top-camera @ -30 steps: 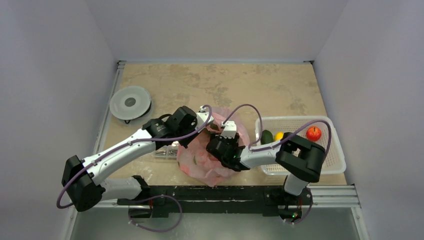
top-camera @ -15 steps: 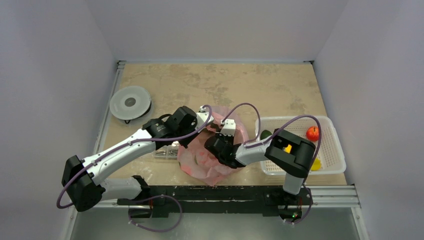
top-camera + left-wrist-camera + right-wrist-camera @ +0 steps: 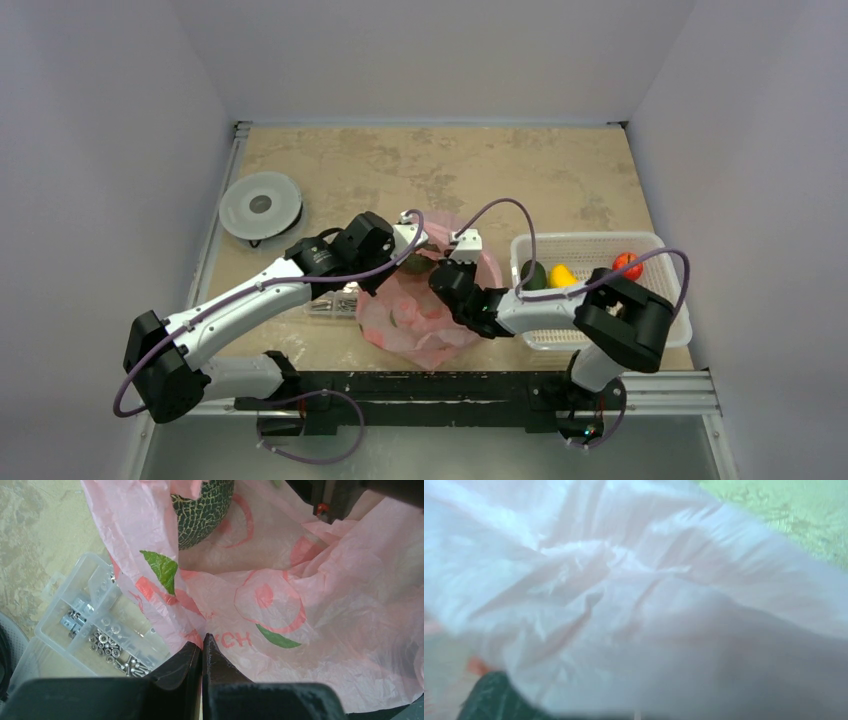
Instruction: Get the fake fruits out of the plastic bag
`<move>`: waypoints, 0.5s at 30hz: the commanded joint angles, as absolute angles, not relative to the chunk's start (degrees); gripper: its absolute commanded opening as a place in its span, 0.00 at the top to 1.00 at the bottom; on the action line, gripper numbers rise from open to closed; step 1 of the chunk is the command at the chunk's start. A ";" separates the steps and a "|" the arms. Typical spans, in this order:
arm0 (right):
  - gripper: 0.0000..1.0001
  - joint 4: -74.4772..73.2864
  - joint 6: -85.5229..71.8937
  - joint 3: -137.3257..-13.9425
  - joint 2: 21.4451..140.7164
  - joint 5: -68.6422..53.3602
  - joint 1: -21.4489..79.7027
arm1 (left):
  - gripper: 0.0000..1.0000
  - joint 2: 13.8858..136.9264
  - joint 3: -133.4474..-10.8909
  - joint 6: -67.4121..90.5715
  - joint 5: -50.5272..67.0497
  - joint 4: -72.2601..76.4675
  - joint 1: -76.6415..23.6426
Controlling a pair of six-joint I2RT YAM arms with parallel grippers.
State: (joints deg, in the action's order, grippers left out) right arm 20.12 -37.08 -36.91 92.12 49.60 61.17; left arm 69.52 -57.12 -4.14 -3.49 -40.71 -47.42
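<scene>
The pink plastic bag lies at the table's near middle, its mouth held up. My left gripper is shut on the bag's thin edge. Inside the bag sits a dark green netted fake fruit. My right gripper reaches into the bag from the right. Its wrist view is filled with blurred bag film, a dark green patch shows at the lower left, and its fingers are hidden. A green fruit, a yellow one and a red one lie in the white basket.
A clear box of small metal parts lies right beside the bag on its left. A grey round disc sits at the far left. Grey walls close in the table on three sides.
My right gripper has closed inside the bag and shifted slightly up and forward. The right arm's elbow swung back right, uncovering the fruits in the basket. The left arm held still.
</scene>
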 commanded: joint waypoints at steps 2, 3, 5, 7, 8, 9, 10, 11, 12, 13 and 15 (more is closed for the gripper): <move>1.00 26.65 -31.26 -35.53 83.17 48.15 61.00 | 1.00 70.76 -60.35 -4.43 -2.98 -39.98 -47.73; 1.00 24.87 -31.09 -35.87 81.66 47.70 61.00 | 1.00 70.63 -60.08 -4.40 -2.99 -39.38 -47.73; 1.00 24.11 -29.86 -35.72 78.92 47.03 60.93 | 1.00 70.75 -59.65 -4.39 -2.99 -38.56 -47.77; 1.00 23.64 -29.52 -35.00 76.37 46.97 60.97 | 1.00 71.45 -60.47 -4.33 -3.18 -39.58 -47.73; 1.00 23.14 -29.35 -34.70 74.97 46.74 60.99 | 1.00 71.58 -60.78 -4.27 -3.58 -40.08 -47.75; 1.00 22.55 -28.89 -34.57 73.58 45.85 61.00 | 1.00 71.44 -60.56 -4.25 -4.01 -39.94 -47.73; 1.00 22.38 -28.13 -34.42 72.14 44.29 61.00 | 1.00 71.10 -60.29 -4.29 -4.18 -39.46 -47.72; 1.00 22.47 -27.14 -34.08 71.22 42.42 61.00 | 1.00 70.93 -60.07 -4.37 -4.15 -38.98 -47.75; 1.00 22.11 -26.61 -33.76 70.63 41.27 61.04 | 1.00 71.02 -60.10 -4.27 -3.87 -38.95 -47.77; 1.00 22.11 -26.40 -33.17 70.47 40.37 61.00 | 1.00 71.20 -60.22 -4.22 -3.53 -39.17 -47.75; 1.00 23.21 -27.37 -31.25 70.89 41.17 61.00 | 1.00 71.78 -60.77 -3.90 -3.11 -39.82 -47.81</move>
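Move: Just beside the right hand's shut fingers, the melon lies in the bag some 6 cm to their left, about 2 cm farther out and 3 cm below. In the white basket, the avocado is about 18 cm to that hand's right and 2 cm nearer the base, the mango roughly 25 cm right and 4 cm back, both about 4 cm lower. For the left hand, pinching the bag's rim, the melon is about 8 cm ahead, 9 cm right and 10 cm below. Rising almost straight up by about 11 cm, the right hand clears the bag beside the melon, easing back about 1 cm only near the end. Its fingers stay shut while the wrist turns some 15 degrees, tips lifting, left side rising and the hand swinging a little counter-clockwise. The left hand stays put and keeps its pinch on the bag's rim. ##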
